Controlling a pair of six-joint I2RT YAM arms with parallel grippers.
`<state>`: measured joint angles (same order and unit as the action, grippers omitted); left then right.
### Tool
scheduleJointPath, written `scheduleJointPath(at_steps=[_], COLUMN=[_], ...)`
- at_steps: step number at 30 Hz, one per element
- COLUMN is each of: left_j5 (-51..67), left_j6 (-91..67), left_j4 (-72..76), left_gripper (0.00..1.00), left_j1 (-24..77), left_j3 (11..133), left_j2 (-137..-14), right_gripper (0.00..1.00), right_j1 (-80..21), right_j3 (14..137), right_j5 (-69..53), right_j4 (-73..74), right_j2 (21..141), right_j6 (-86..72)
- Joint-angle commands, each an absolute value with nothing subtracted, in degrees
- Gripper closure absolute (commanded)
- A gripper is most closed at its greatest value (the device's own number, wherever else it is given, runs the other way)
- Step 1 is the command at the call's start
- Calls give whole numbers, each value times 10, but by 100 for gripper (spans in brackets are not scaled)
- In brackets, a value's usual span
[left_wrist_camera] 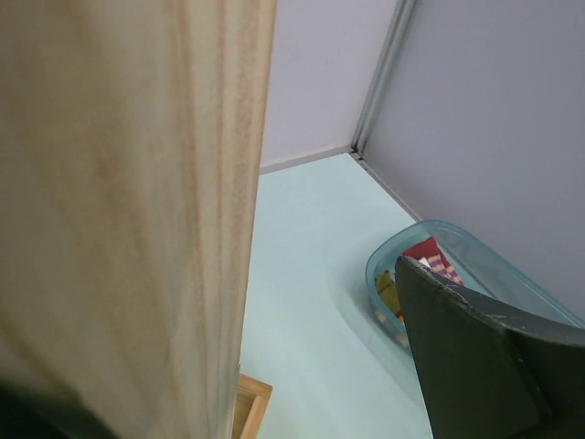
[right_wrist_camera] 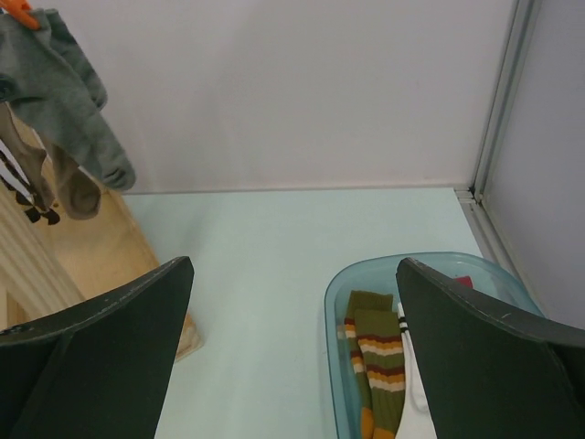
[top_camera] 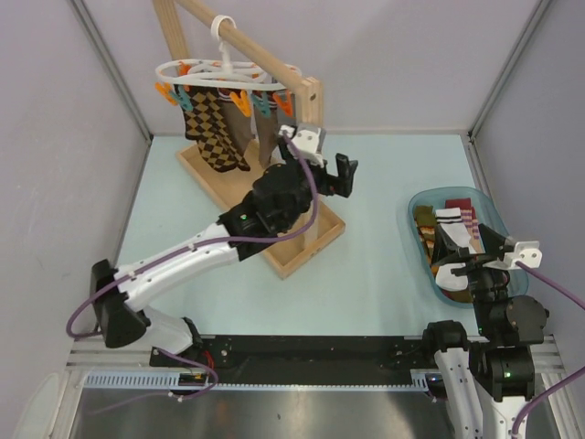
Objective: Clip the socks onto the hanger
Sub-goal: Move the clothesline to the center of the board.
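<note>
The white hanger point(top_camera: 224, 71) hangs by its hook from the wooden rack's bar, with orange and teal clips. Brown argyle socks point(top_camera: 208, 128) and others hang from it; a grey sock point(right_wrist_camera: 64, 91) and a tan one point(right_wrist_camera: 78, 194) show in the right wrist view. More socks lie in a blue bin point(top_camera: 419, 219): orange-green striped point(right_wrist_camera: 379, 357), white with dark stripes point(top_camera: 450, 218), red-white striped point(top_camera: 463, 212). My left gripper point(top_camera: 325, 170) is open beside the rack's upright post; one finger point(left_wrist_camera: 475, 357) shows, the other is hidden. My right gripper point(right_wrist_camera: 294, 265) is open and empty above the bin's near end.
The tall wooden rack post point(left_wrist_camera: 137, 183) fills the left of the left wrist view, close to the camera. Its flat wooden base point(top_camera: 219, 187) lies on the pale green table. Grey walls enclose the back and sides. The bin's rim point(left_wrist_camera: 370, 274) lies right of the left gripper.
</note>
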<state>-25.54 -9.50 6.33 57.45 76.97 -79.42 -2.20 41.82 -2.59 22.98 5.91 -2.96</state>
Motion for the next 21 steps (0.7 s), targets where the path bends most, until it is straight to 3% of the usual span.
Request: scheduleJointPath(at_steps=[1,8,16,21], left_j5=[-321,-369,-390,-401], left_j6=[-159,-127,-106,-102], left_j4=[125,176,152,155], left_gripper=[0,0,0,0], left_j1=[616,689,706,707], left_j3=[862,917,1023,963], left_j2=[-846,-917,-1005,-963], right_gripper=[0,0,0,0], right_j1=[-25,-30,-33,-38], right_j3=[425,425,425,427], right_j5=[-11,-6,-1,-1], right_j4=[236,241,241,250], right_j2=[46,42,33,26], right_j6=[-30,-27,-25,-21])
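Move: The clothesline's near post already stands between the left hand's open fingers, about 3 cm left of the hand point. The hanger with its socks is roughly 14 cm ahead, 14 cm left and some 7 cm higher; the middle of the wooden base lies about 14 cm ahead, 13 cm left and some 32 cm below. The sock basket is about 34 cm right, level ahead and 30 cm below. From the right hand, the post is about 30 cm left, 15 cm ahead and 5 cm higher. With its fingers still wide open around the near post and pointing forward and to the right, the left hand keeps pushing the post to the right, its left finger bearing on the post, for about 11 cm towards the basket side. It stays at one height with hardly any turn of the wrist, so that the near end of the clothesline is swung around, and it eases to a stop at the end with the post still between the fingers. ##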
